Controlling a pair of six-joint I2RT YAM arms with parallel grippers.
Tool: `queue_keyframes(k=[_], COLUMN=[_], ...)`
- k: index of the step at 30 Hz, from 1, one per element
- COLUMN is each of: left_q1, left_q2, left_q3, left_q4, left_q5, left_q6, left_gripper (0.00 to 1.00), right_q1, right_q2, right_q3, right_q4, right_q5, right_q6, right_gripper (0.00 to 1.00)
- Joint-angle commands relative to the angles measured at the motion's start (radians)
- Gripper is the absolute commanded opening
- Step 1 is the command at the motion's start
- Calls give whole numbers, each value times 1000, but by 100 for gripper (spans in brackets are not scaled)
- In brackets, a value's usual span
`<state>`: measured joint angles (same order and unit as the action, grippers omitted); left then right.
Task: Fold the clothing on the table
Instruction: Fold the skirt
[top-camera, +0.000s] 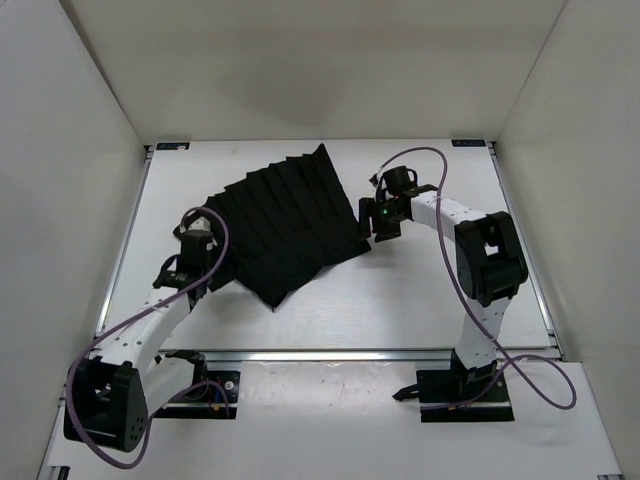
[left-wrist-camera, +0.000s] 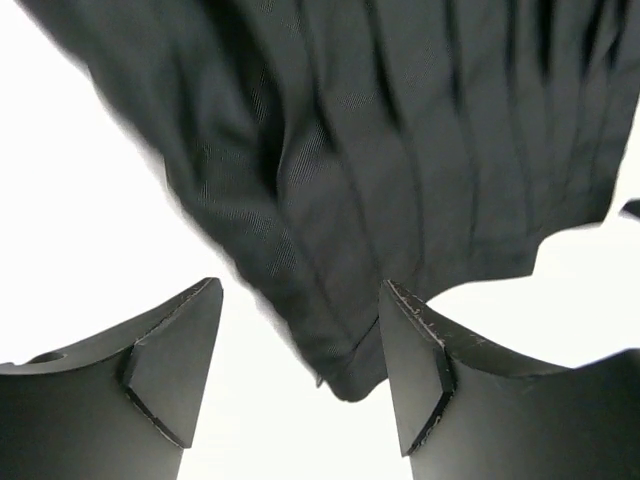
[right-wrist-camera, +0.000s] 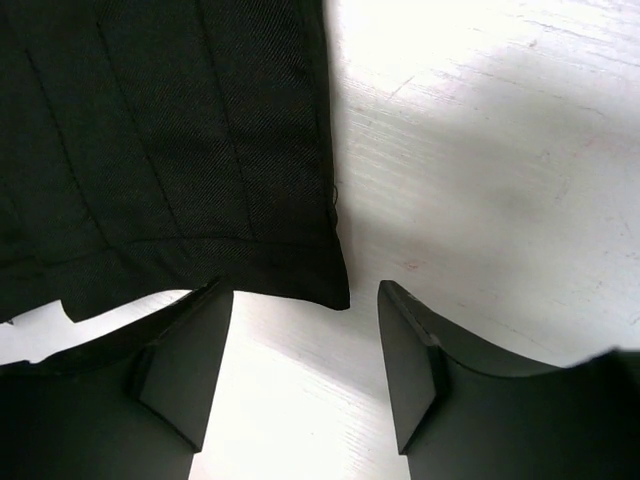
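Note:
The clothing (top-camera: 290, 222) is a black pleated fan of fabric spread across the middle of the white table (top-camera: 420, 295). My left gripper (top-camera: 196, 246) sits at its left edge with the jaws open. In the left wrist view a rounded corner of the clothing (left-wrist-camera: 400, 170) hangs down between the fingers (left-wrist-camera: 175, 365), close to the right one and not pinched. My right gripper (top-camera: 378, 226) is at the garment's right corner, open. In the right wrist view the hemmed corner of the clothing (right-wrist-camera: 180, 150) lies flat just ahead of the fingertips (right-wrist-camera: 410, 350), with bare table between them.
Thin metal rails (top-camera: 350, 353) run along the table's edges, with black marks (top-camera: 172, 146) at the far corners. White walls close in the back and both sides. Purple cables (top-camera: 215, 262) loop over each arm.

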<state>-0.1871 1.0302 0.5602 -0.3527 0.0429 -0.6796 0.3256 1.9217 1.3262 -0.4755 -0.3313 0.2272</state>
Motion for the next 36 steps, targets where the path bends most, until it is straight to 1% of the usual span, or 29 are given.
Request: queue_keyframes(k=[1, 5, 8, 13, 16, 17, 18, 21, 23, 26, 28, 30, 31, 32, 33, 34, 35, 36], left_q1=[-26, -95, -103, -129, -147, -155, -160, -170, -186, -193, -189, -184, -180, -163, -143, -132, -132, -129], left_q2=[-28, -24, -10, 22, 54, 57, 48, 36, 33, 45, 60, 56, 56, 45, 28, 16, 13, 7], left_q3=[-71, -103, -135, -184, -189, -201, -197, -210, -220, -237, -247, -253, -259, -269, -272, -269, -267, -267], left_q4=[4, 52, 93, 196, 212, 213, 218, 216, 218, 235, 233, 224, 219, 207, 212, 207, 195, 190], left_q5=[66, 54, 71, 87, 106, 113, 111, 112, 104, 78, 55, 40, 32, 23, 28, 26, 26, 26], left_q6=[-73, -116, -143, -179, -193, -195, -208, -228, -239, -253, -248, -245, -242, -236, -229, -224, -216, -209], left_gripper=[75, 77, 79, 79, 79, 79, 79, 79, 79, 76, 70, 59, 52, 42, 38, 30, 20, 14], right_q1=[4, 24, 39, 47, 52, 47, 47, 38, 39, 55, 72, 75, 73, 73, 70, 66, 55, 44], right_q2=[26, 51, 62, 59, 74, 71, 66, 56, 51, 43, 31, 1, -21, -42, -68, -104, -119, -150], right_q3=[24, 19, -5, -59, -55, -58, -62, -55, -49, -50, -61, -96, -105, -126, -152, -186, -202, -234], right_q4=[12, -17, -25, 35, 51, 64, 69, 80, 87, 72, 66, 75, 78, 83, 89, 103, 115, 123], right_q5=[-18, -8, 11, -12, -12, -12, -6, -20, -25, -11, 0, 12, 12, 21, 35, 40, 46, 46], right_q6=[-26, -32, -32, -9, 9, 6, 12, 23, 23, 18, 27, 34, 38, 41, 52, 57, 64, 66], right_gripper=[56, 50, 46, 40, 22, 10, 3, 0, 0, 0, 0, 0, 0, 0, 0, 0, 0, 0])
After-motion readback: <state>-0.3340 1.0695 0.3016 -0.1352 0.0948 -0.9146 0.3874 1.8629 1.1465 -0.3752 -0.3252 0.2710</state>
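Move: The skirt lies flat below both hands. Its near left corner is about 6 cm back, 6 cm right and 7 cm below the left hand, while its far left corner is some 9 cm ahead and 11 cm left. For the right hand, the near right corner is roughly 2 cm back, 2 cm left and 3 cm below; the far right corner stands about 19 cm ahead and 13 cm left. The skirt's near corners are both taken. The right hand eases down, left and back a little, shuts its fingers on its corner, then draws it back about 2 cm. The left hand dives some 7 cm down and 5 cm back, swings right past its pinching spot with its left side dipping about 10 degrees, then comes slightly left again as its fingers close on bunched cloth. ##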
